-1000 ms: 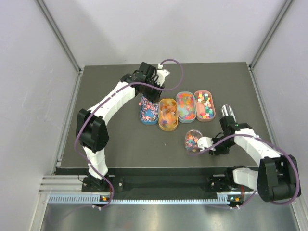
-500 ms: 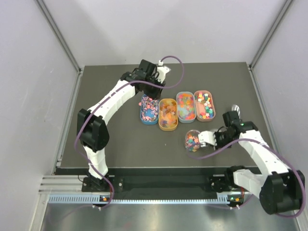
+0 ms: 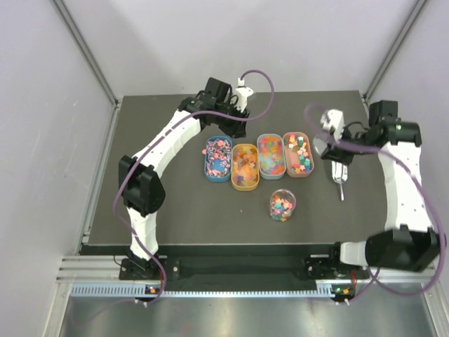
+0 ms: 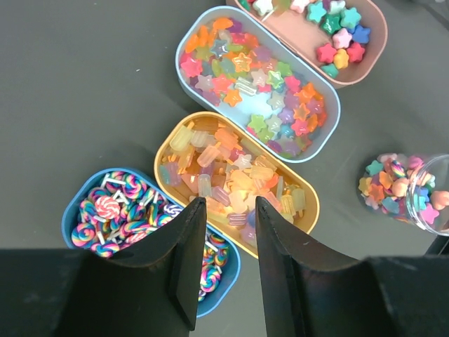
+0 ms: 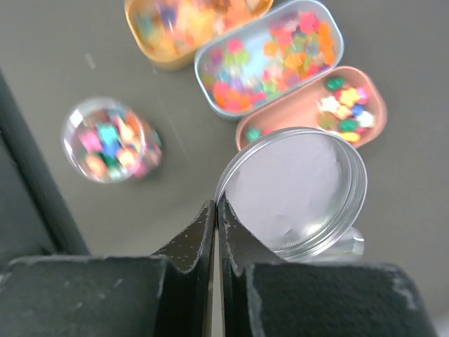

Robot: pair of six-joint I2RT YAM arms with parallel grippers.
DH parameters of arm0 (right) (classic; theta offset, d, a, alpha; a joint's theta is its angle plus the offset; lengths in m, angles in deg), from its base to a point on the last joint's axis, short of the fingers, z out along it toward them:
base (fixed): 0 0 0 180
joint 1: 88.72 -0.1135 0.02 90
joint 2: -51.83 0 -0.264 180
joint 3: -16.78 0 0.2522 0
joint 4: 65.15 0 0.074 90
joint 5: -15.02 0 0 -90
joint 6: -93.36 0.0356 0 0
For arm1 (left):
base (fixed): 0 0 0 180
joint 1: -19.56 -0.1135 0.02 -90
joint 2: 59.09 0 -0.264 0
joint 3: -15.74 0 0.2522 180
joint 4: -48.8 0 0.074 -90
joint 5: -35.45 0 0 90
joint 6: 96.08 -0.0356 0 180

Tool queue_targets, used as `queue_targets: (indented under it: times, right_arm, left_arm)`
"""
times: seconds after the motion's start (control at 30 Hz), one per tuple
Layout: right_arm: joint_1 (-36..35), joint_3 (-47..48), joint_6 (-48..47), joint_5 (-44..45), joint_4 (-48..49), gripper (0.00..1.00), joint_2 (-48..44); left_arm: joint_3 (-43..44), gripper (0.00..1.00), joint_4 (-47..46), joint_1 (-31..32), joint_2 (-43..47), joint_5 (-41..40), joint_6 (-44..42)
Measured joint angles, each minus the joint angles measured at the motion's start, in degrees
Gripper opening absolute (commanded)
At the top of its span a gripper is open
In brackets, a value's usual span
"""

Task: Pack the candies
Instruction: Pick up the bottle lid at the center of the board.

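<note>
The candies fill four oval trays: swirled lollipops in the blue tray (image 4: 112, 210), pale popsicle gummies in the yellow tray (image 4: 238, 175), stars in the light-blue tray (image 4: 259, 77) and the pink tray (image 4: 330, 35). More candies lie in the clear round jar (image 3: 283, 205), which stands without its lid in front of the trays. My left gripper (image 4: 228, 210) hovers open and empty above the blue and yellow trays. My right gripper (image 5: 217, 203) is raised to the right of the pink tray (image 3: 297, 153), shut on the rim of the silver lid (image 5: 295, 189).
A silver metal scoop (image 3: 340, 179) lies on the dark mat right of the trays, below my right gripper (image 3: 330, 144). The jar (image 5: 112, 140) sits near the mat's front. White walls enclose the table on three sides.
My right arm has swung up and back from beside the jar to the right of the pink tray, its jaws closing. The left gripper has shifted slightly back and opened a little.
</note>
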Motion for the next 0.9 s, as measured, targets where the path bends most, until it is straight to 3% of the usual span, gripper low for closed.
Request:
queue_targets:
  times: [0.2,0.33,0.43,0.67,0.9]
  right_arm:
    - [10.5,1.9,13.1,-23.5,-0.9,0.0,14.3]
    - [14.6,-0.8,23.5,-34.3,-0.9,0.0,19.8]
    - [15.8,-6.5,36.0,-37.7,3.7,0.0,20.1]
    - [15.0,-22.2,66.1,-41.0,30.1,0.0,16.3]
    - [11.3,-18.4,71.6,-41.6,35.8,0.0,16.3]
  left_arm:
    - [-0.7,0.4,-0.1,-1.6,0.0,-1.0,-0.3]
    - [-2.9,0.4,0.1,-2.6,0.0,-2.6,-1.2]
    - [-4.4,0.39,0.5,-2.7,0.0,-4.1,-2.2]
    - [-6.6,0.38,1.2,-2.8,0.0,-8.2,-5.8]
    - [-0.5,0.39,2.7,-3.4,-2.1,-10.3,-8.0]
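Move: The right hand already holds the bottle lid by its rim, high over the board; the candy-filled bottle lies about 12 cm to its left, 8 cm back and 19 cm below. The pink tray is some 10 cm ahead and 7 cm left, the scoop roughly 3 cm ahead and 8 cm right, both about 22 cm below. From the empty left hand the bottle is some 19 cm right, 21 cm back and 16 cm below. Right wrist turns the still-pinched lid some 80 degrees, easing forward-left; left hand shifts leftward about 6 cm. ##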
